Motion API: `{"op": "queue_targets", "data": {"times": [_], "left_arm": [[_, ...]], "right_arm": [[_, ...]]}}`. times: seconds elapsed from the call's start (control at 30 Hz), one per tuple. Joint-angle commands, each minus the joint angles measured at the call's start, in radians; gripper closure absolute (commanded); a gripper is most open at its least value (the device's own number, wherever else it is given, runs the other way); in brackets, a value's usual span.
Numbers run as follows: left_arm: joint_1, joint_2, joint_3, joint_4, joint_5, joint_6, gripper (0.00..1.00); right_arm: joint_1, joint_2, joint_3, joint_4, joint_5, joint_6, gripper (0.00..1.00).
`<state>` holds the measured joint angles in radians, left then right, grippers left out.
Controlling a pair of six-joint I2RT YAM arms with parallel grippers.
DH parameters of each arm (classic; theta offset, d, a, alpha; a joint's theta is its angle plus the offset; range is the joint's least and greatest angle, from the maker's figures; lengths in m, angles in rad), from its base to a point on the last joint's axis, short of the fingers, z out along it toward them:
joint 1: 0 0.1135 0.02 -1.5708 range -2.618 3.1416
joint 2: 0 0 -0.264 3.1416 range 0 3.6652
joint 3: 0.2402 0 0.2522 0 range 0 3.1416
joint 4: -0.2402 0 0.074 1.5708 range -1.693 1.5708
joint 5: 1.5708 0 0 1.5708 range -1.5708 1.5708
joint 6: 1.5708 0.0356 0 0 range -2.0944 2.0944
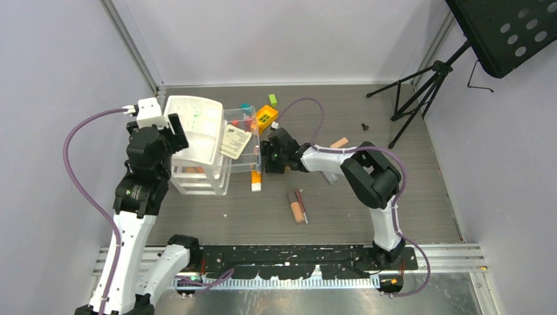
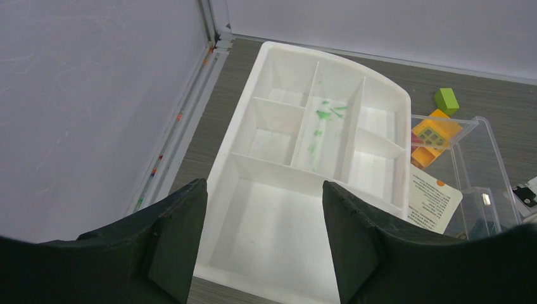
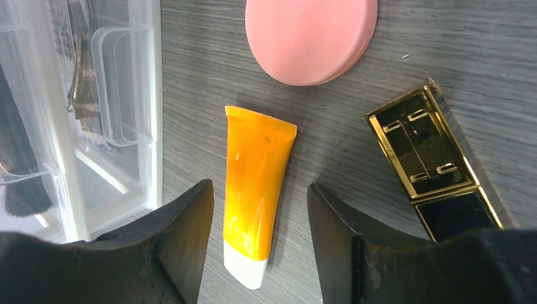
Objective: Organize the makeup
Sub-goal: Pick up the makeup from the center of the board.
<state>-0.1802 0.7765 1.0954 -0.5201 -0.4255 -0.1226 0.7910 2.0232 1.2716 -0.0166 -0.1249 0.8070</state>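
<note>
An orange tube with a white cap (image 3: 258, 190) lies flat on the grey floor, also seen in the top view as the orange tube (image 1: 255, 180). My right gripper (image 3: 259, 189) hovers open above it, one finger on each side, touching nothing. A round pink compact (image 3: 310, 38) and a gold-black lipstick (image 3: 430, 161) lie just beyond. A black brush (image 3: 19, 158) sits inside the clear drawer unit (image 3: 95, 114). My left gripper (image 2: 264, 188) is open over the white divided tray (image 2: 278, 142), holding nothing. A beige tube (image 1: 295, 207) and a red pencil (image 1: 303, 205) lie in mid-floor.
The white tray (image 1: 197, 128) rests on top of the white drawers (image 1: 197, 180), with a printed card (image 1: 234, 141) beside it. An orange-yellow toy brick (image 1: 265, 117), a green block (image 1: 272, 99) and a teal block (image 1: 245, 106) lie behind. A black tripod (image 1: 420, 85) stands at back right.
</note>
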Motion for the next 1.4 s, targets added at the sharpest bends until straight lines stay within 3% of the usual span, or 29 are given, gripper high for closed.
{"op": "queue_targets", "data": {"times": [0.0, 0.1, 0.47, 0.97, 1.37], "left_arm": [[0.007, -0.013, -0.002, 0.043, 0.005, -0.002, 0.32], [0.007, -0.011, -0.003, 0.044, 0.010, -0.003, 0.32], [0.007, -0.014, -0.006, 0.045, 0.007, -0.002, 0.32], [0.007, -0.013, -0.005, 0.044, 0.007, 0.000, 0.32], [0.007, -0.011, -0.007, 0.044, 0.001, 0.000, 0.32]], "right_arm": [[0.015, 0.045, 0.032, -0.094, 0.040, -0.033, 0.41], [0.016, 0.058, 0.023, -0.097, 0.052, -0.034, 0.56], [0.016, 0.034, -0.001, -0.058, 0.062, -0.045, 0.82], [0.014, -0.162, -0.117, -0.094, 0.324, -0.134, 0.90], [-0.009, -0.285, -0.153, -0.142, 0.394, -0.156, 0.92]]}}
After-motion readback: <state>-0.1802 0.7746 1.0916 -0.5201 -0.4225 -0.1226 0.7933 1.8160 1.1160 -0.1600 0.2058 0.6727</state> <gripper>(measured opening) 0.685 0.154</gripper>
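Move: The orange makeup tube lies lengthwise between the right hand's open fingers, its middle some 2 cm below the hand point. From this hand, the coral pad is about 9 cm ahead and 2 cm right, the gold case 5 cm ahead and 8 cm right, the foundation bottle 10 cm back and 14 cm right. From the left hand, the tube lies roughly 28 cm right, 4 cm ahead and 33 cm down. The right hand sinks about 1 cm over the orange tube and shuts its fingers across the tube's width, pinching it near the middle. Keeping that grip, it carries the tube roughly 9 cm to the right, away from the clear drawer and towards the gold case, rising almost 2 cm on the way while the wrist turns some 20 degrees so the fingers point less to the left and more forward and down. ##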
